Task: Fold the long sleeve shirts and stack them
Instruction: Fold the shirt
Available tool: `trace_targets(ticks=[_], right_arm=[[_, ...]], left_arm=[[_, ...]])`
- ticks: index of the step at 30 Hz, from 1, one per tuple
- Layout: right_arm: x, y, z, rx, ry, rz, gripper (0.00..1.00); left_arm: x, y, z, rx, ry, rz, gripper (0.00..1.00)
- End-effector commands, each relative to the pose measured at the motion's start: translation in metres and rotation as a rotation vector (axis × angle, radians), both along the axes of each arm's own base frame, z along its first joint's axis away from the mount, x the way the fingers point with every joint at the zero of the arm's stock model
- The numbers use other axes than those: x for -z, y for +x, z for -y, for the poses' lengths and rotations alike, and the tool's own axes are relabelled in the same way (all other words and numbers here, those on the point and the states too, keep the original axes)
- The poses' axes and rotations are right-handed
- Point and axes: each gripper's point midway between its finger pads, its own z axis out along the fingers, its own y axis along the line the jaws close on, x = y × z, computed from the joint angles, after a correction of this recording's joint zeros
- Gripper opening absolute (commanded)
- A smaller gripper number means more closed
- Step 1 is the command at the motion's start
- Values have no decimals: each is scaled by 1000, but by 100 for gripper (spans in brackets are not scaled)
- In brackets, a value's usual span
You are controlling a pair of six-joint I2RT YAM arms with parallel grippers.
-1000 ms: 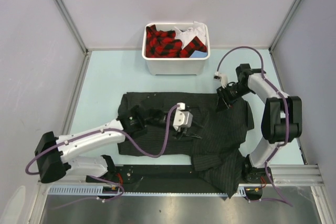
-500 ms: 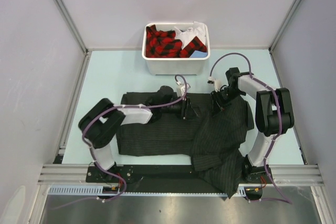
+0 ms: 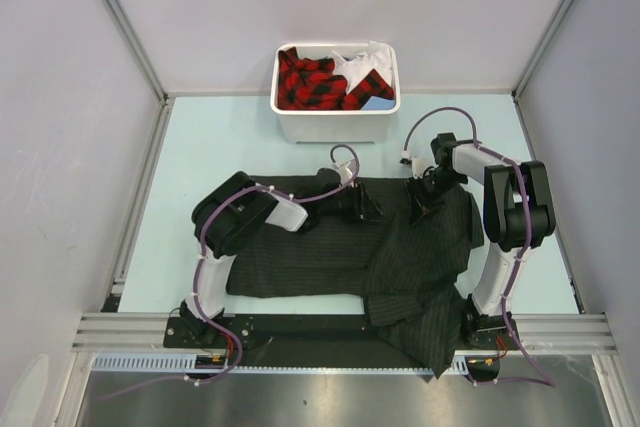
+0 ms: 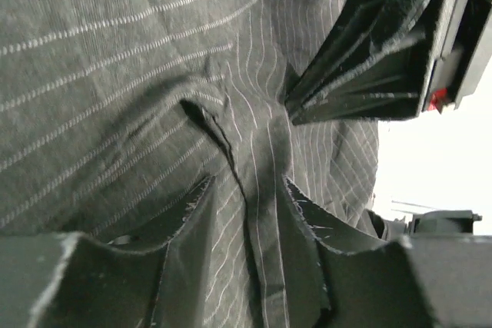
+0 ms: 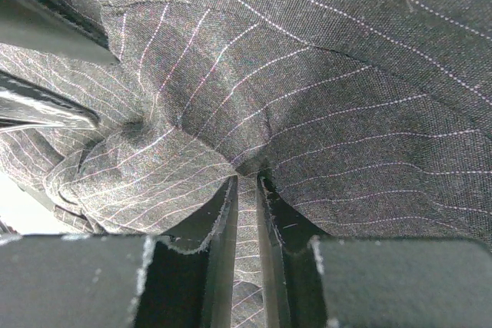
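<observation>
One long sleeve shirt (image 3: 330,247), dark with fine pale pinstripes, lies spread across the table, and a rumpled part (image 3: 425,327) hangs over the near edge. My left gripper (image 3: 362,205) is pressed down on the shirt, in from its far edge. In the left wrist view it (image 4: 247,190) is open, its fingers straddling a raised fold of the cloth (image 4: 265,151). My right gripper (image 3: 415,197) sits just to its right on the same shirt. The right wrist view shows it (image 5: 247,183) shut on a thin pinch of shirt (image 5: 307,74), with puckers spreading from its tips.
A white bin (image 3: 335,125) at the back holds red-and-black plaid and white garments. Walls with metal posts stand on three sides. The two grippers are a few centimetres apart, and the right one (image 4: 369,59) shows in the left wrist view.
My left arm swung from above the shirt's middle down onto the cloth, beside the right gripper. The right gripper moved down and its jaws narrowed on the cloth.
</observation>
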Motion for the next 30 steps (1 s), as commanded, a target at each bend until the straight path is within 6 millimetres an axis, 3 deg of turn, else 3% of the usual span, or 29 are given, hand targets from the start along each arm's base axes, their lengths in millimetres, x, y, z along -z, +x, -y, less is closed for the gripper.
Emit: trace_targets(ticks=[1, 9, 13, 19, 26, 30], right_arm=[[4, 5, 8, 7, -39, 15, 20], [7, 5, 9, 6, -44, 12, 20], [8, 5, 9, 6, -47, 11, 20], [10, 6, 14, 7, -67, 15, 19], [15, 15, 24, 32, -128, 56, 16], [17, 15, 28, 29, -147, 61, 16]], left_arm=[[-19, 23, 15, -44, -76, 51, 43], [-6, 25, 30, -55, -114, 17, 44], [-11, 19, 38, -40, -153, 7, 44], [-26, 6, 27, -8, -137, 33, 31], [-33, 19, 6, 5, 21, 97, 1], [-27, 18, -1, 29, 89, 100, 0]])
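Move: The fold edge in the shirt that the left fingers are about to take lies roughly 2 cm to the left hand's right, about 1 cm ahead and 1 cm below its open fingertips. The right gripper's tips are planted in the cloth about 9 cm to the left hand's right, level fore and aft; the shirt's far edge is some 9 cm straight ahead, and the white bin about 28 cm ahead and 10 cm left. From the right hand, that fold is about 7 cm left and 1 cm ahead, at tip height. Low over the cloth and pointing to the right, the left hand creeps about 3 cm right and nearly 2 cm forward with its fingers still open around the fold, then dips slightly and shuts them, pinching the fold edge as it draws some 2 cm back to the left and begins to rise, about 1.5 cm from its lowest point. The right hand stays where it is, its nearly shut fingertips keeping down in the shirt beside the fold. ##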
